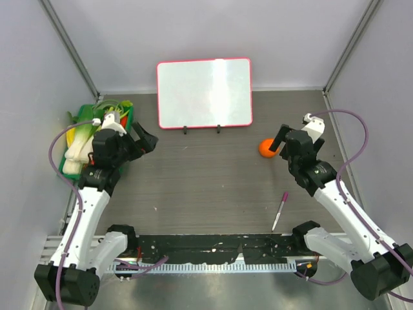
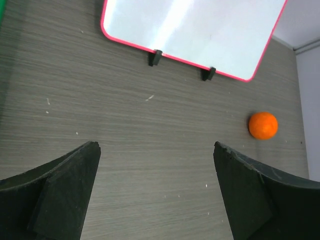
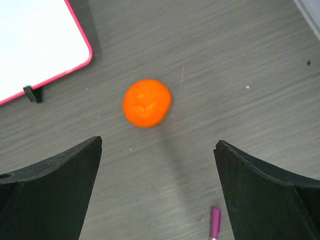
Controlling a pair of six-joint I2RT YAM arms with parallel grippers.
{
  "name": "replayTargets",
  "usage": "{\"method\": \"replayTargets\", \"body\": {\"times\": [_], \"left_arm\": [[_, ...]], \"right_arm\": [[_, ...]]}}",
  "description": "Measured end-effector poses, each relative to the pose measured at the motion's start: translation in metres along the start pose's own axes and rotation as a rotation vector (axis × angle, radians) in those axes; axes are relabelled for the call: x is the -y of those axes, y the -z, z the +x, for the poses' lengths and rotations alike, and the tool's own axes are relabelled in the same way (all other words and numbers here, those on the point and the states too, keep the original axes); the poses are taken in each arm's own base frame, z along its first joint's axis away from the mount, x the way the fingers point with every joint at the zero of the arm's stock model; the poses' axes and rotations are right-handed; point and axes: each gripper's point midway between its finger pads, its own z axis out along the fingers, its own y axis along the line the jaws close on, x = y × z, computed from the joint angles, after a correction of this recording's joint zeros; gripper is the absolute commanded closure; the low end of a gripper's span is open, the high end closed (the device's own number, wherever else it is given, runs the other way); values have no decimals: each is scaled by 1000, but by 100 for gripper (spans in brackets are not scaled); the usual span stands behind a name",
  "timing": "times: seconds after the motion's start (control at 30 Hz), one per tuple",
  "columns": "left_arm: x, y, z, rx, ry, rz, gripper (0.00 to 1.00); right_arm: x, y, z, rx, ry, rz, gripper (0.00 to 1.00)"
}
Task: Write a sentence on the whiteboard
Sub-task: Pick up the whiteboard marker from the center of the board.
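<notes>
The whiteboard point(image 1: 204, 93) with a pink-red frame and two black feet lies at the back middle of the table; its surface is blank. It also shows in the left wrist view point(image 2: 195, 30) and the right wrist view point(image 3: 35, 45). A marker point(image 1: 280, 210) with a purple cap lies on the table front right; its cap end shows in the right wrist view point(image 3: 215, 223). My left gripper point(image 1: 146, 138) is open and empty, left of the board. My right gripper point(image 1: 279, 141) is open and empty, above the table by an orange ball.
An orange ball point(image 1: 267, 148) lies right of the board, just under my right gripper; it shows too in the right wrist view point(image 3: 147, 103) and the left wrist view point(image 2: 263, 125). A green bin of vegetables point(image 1: 82, 138) stands at the left wall.
</notes>
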Motion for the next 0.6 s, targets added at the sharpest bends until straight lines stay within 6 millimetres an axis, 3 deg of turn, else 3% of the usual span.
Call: {"method": "replayTargets", "body": {"times": [0.17,0.37,0.6], "left_arm": [[2,2,21,-60,8,48,0],[0,-15,46,-183,26,64,0],[-8,-25,70,-285,48,48,0]], "right_arm": [[7,7,32,-130,-7,9,1],[19,18,89,-381,38,50,1],[32,45,124,-559,18,76,2]]}}
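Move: The marker lies on the table behind the right hand, some 13 cm back, nearly in line sideways and about 20 cm below. The orange is about 10 cm ahead of that hand, 1 cm to its left and 18 cm down; the whiteboard's middle is roughly 26 cm ahead, 25 cm left and 10 cm below. From the left hand, the marker is some 41 cm right, 14 cm back and 23 cm down. Heading for the marker, the open right hand sinks about 10 cm while drawing back nearly as far, away from the orange, and tips some 30 degrees further nose-down; it touches nothing yet. The left hand, also open, sinks about 7 cm over bare table, drifts some 3 cm right and tips down a little. ##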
